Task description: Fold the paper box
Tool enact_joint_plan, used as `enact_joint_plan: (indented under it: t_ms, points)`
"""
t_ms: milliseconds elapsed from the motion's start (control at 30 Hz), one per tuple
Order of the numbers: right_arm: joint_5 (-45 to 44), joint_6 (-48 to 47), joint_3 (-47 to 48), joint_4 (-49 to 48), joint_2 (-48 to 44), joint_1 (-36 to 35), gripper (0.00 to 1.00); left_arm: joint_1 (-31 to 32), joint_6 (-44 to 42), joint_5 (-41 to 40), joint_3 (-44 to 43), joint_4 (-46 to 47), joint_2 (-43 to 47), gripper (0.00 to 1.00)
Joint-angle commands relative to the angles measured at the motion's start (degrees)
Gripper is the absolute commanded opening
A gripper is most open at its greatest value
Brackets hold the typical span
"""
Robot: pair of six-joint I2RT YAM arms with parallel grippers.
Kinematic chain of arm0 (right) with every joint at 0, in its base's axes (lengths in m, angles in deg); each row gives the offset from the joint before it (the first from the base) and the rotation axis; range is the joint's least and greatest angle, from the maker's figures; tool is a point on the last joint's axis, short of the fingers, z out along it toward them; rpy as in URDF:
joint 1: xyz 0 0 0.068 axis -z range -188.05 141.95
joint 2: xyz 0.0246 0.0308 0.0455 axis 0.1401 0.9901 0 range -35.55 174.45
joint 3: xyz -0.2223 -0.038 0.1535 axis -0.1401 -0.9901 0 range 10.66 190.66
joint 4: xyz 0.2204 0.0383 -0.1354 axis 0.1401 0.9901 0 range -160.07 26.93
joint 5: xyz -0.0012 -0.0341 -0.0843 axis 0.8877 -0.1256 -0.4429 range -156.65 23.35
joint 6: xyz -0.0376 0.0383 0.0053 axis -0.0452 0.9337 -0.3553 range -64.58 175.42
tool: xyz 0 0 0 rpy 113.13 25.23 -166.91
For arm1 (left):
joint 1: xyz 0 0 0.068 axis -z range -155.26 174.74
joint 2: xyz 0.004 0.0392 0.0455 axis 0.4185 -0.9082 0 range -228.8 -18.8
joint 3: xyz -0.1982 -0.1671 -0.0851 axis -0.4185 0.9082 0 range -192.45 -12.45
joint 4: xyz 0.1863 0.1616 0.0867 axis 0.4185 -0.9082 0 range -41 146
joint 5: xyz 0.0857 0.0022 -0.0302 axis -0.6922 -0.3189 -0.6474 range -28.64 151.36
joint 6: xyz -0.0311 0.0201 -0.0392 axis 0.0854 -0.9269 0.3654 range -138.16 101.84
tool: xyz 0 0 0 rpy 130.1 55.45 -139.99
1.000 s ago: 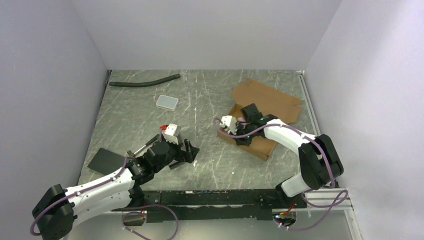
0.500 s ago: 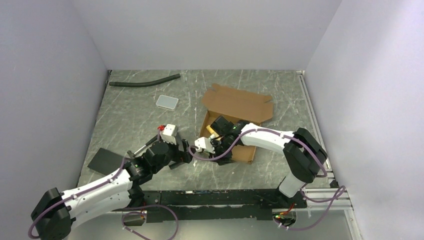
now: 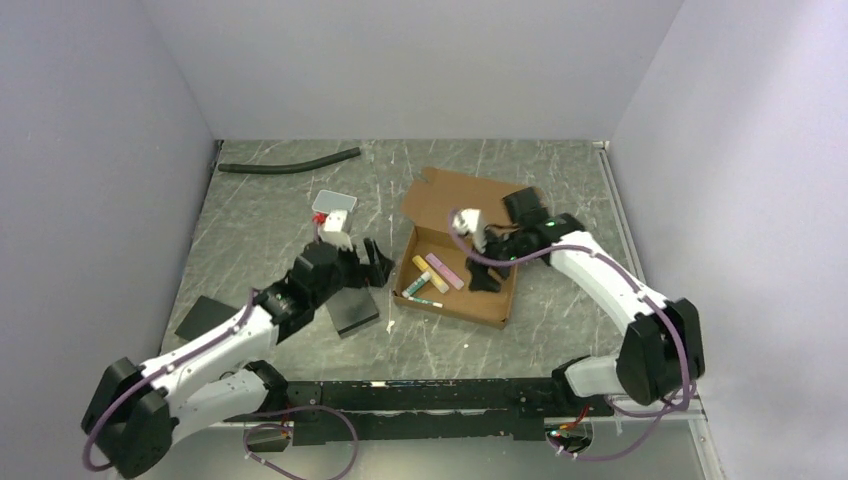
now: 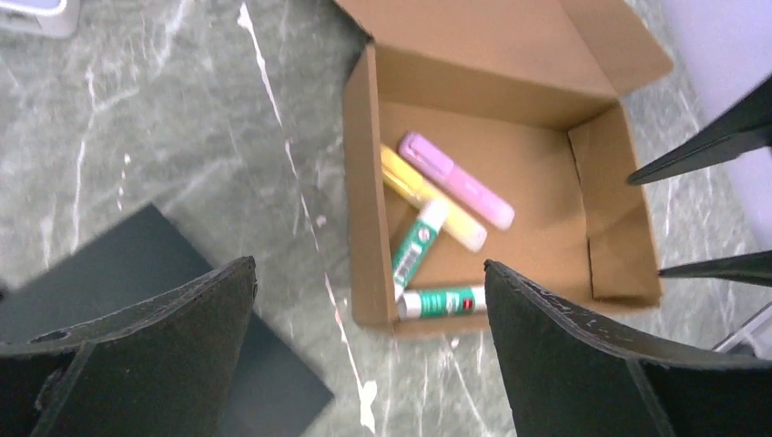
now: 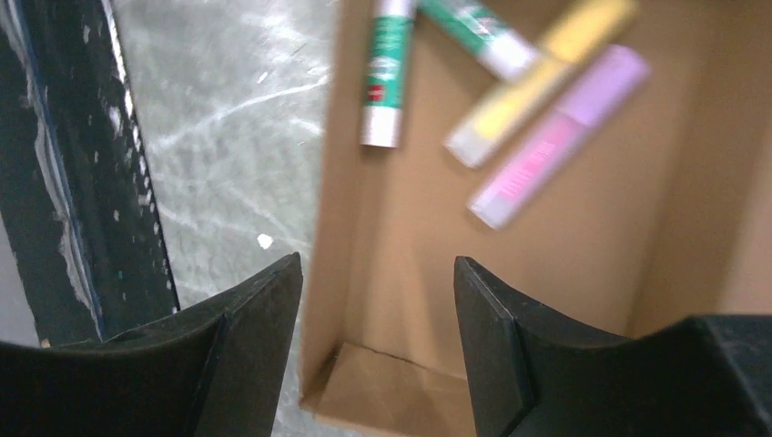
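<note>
The paper box (image 3: pixel 460 198) is a shallow brown cardboard mailer in the middle of the table, its lid laid back open toward the far wall. Inside lie a pink marker (image 4: pixel 458 180), a yellow one (image 4: pixel 428 196) and two green-and-white ones (image 4: pixel 414 246). My right gripper (image 3: pixel 487 272) hangs open over the box's right end; in its wrist view the gripper (image 5: pixel 378 269) straddles a side wall near a corner without touching the box (image 5: pixel 564 246). My left gripper (image 3: pixel 378 262) is wide open and empty just left of the box (image 4: pixel 528 173).
Two black flat slabs lie on the table, one (image 3: pixel 355 312) under my left arm and one (image 3: pixel 210 318) near the left wall. A small white case (image 3: pixel 334 203) sits behind my left gripper. A black hose (image 3: pixel 290 162) lies along the back left.
The box slid left to the middle and turned, uncovering the markers. My right gripper opened, let go and drew back to the box's right end. My left arm moved forward beside the box.
</note>
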Motion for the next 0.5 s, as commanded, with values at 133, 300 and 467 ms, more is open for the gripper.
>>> enact_joint_plan:
  t_ms: [133,300,467]
  points:
    - [0.33,37.41,-7.55,-30.87,-12.58,24.82,0.96,-18.5,4.34,24.77,-18.78,3.63,-23.59,1.0]
    - [-2.37,54.33,-7.71,-37.98,-7.31,33.87,0.99,-24.46,6.39,31.81,-33.48,1.17,-39.79,1.0]
    - [-7.43,64.13,-0.68,-36.95,5.46,39.11,0.97,-28.57,9.07,41.06,-46.76,-1.33,-55.42,0.97]
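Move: The open lid's middle lies about 18 cm ahead and 20 cm to the right of the left hand, some 9 cm below it; the tray's middle is 17 cm right and 2 cm ahead, and the clear case 12 cm left and 19 cm ahead. From the right hand, over the tray's near right part, the lid is 19 cm ahead and 4 cm left, and the pink marker 6 cm ahead and 10 cm left. Sweep the right gripper up out of the tray area, forward and to the right, about 15 cm each way, towards the lid's right edge; turn it some 70 degrees clockwise, open it fully, and let it sink slightly at the end. Meanwhile bring the wide-open left gripper straight forward past the tray's left side until about level with the lid, tipping the fingers down. ##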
